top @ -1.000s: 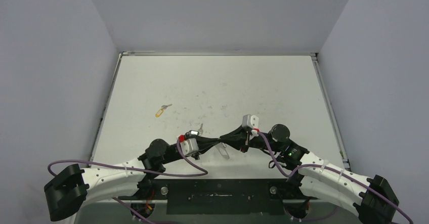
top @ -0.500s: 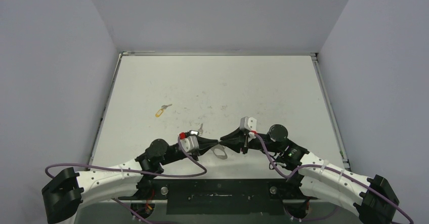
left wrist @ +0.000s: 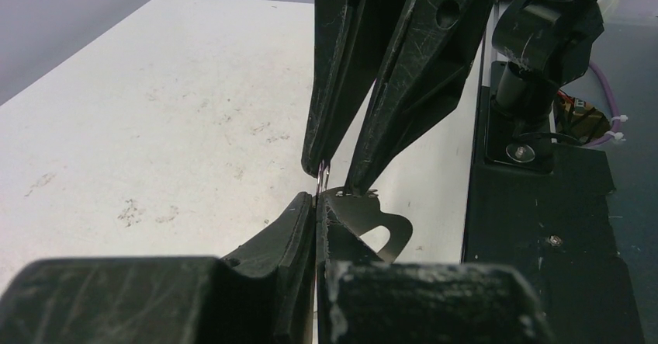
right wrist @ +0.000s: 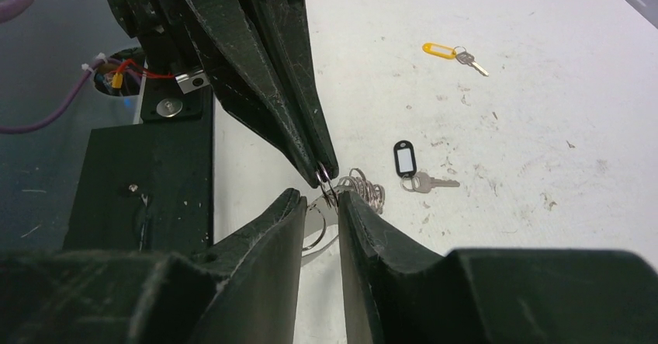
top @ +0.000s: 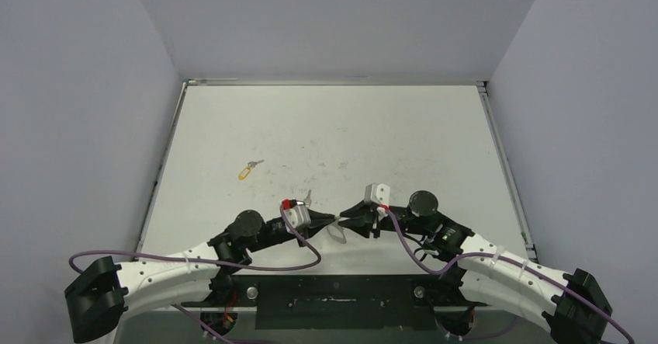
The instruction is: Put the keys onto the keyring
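Note:
The keyring (top: 339, 232) hangs from my left gripper near the table's front edge; its flat silver loop (left wrist: 382, 230) shows in the left wrist view. My left gripper (left wrist: 318, 199) is shut on a small ring (right wrist: 325, 178) of the keyring's chain (right wrist: 365, 184). My right gripper (right wrist: 320, 199) is open, tip to tip with the left gripper (top: 334, 218), with its fingers either side of that ring. The right gripper (top: 347, 218) meets the left above the keyring. The key with the black head cover (right wrist: 406, 160) lies just beyond the chain. The key with the yellow tag (right wrist: 440, 50) lies farther off (top: 246, 171).
The black mounting plate (right wrist: 147, 181) of the arm bases lies right behind the grippers along the table's near edge. Purple cables (top: 287, 262) loop from both arms. Grey walls enclose the white table (top: 334, 134) on three sides.
Both grippers still meet tip to tip over the keyring. The right wrist has shifted left. The keyring has shifted slightly.

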Action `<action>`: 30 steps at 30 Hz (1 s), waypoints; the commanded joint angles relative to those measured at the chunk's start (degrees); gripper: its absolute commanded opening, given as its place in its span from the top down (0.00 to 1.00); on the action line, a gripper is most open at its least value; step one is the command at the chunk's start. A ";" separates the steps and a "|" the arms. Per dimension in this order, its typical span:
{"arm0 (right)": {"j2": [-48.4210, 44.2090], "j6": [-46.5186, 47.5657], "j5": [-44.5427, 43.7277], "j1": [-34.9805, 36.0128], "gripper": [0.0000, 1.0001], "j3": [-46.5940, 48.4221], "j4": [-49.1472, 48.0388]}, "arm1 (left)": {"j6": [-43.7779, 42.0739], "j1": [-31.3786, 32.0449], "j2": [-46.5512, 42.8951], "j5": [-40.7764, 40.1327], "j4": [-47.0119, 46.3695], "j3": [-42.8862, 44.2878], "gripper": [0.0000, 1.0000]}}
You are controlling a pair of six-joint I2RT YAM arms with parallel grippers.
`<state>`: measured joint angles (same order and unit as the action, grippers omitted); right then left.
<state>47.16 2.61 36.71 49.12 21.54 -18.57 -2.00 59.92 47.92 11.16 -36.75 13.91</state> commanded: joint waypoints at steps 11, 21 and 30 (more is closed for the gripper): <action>1.00 2.40 1.44 0.19 1.00 2.77 -0.68 | 0.33 -0.07 1.37 1.32 -2.10 4.11 1.00; 0.56 2.58 1.67 0.18 1.00 3.37 0.55 | 0.10 -0.07 2.35 1.93 0.51 4.90 0.79; 0.57 2.65 1.99 0.18 1.00 3.60 1.15 | -1.54 -0.07 5.27 4.16 4.57 7.44 0.77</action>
<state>47.72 4.56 37.04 49.10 22.17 -14.06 -2.44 59.83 52.31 12.71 -33.63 17.45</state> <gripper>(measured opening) 0.031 0.213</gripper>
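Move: The ring is pinched in the left fingertips, about 1 cm to the right of that hand's point at the same height. From the right hand it lies about 1 cm to the left, between its parted fingertips. The metal plate hangs some 4 cm below both hands. The black-tagged key lies on the table about 17 cm ahead of the left hand, 10 cm to its left and 18 cm lower; the yellow-tagged key is roughly 27 cm ahead and 27 cm left. Sinking slowly by about 1 cm, the right hand shuts its fingers on the ring beside the left hand's pinch. Once that grip is set, the left hand, which has sunk with it, opens its fingers about a fifth, rises slightly, then eases some 1 cm right and down again, its parted tips ending around the ring. Both wrists hardly turn. ##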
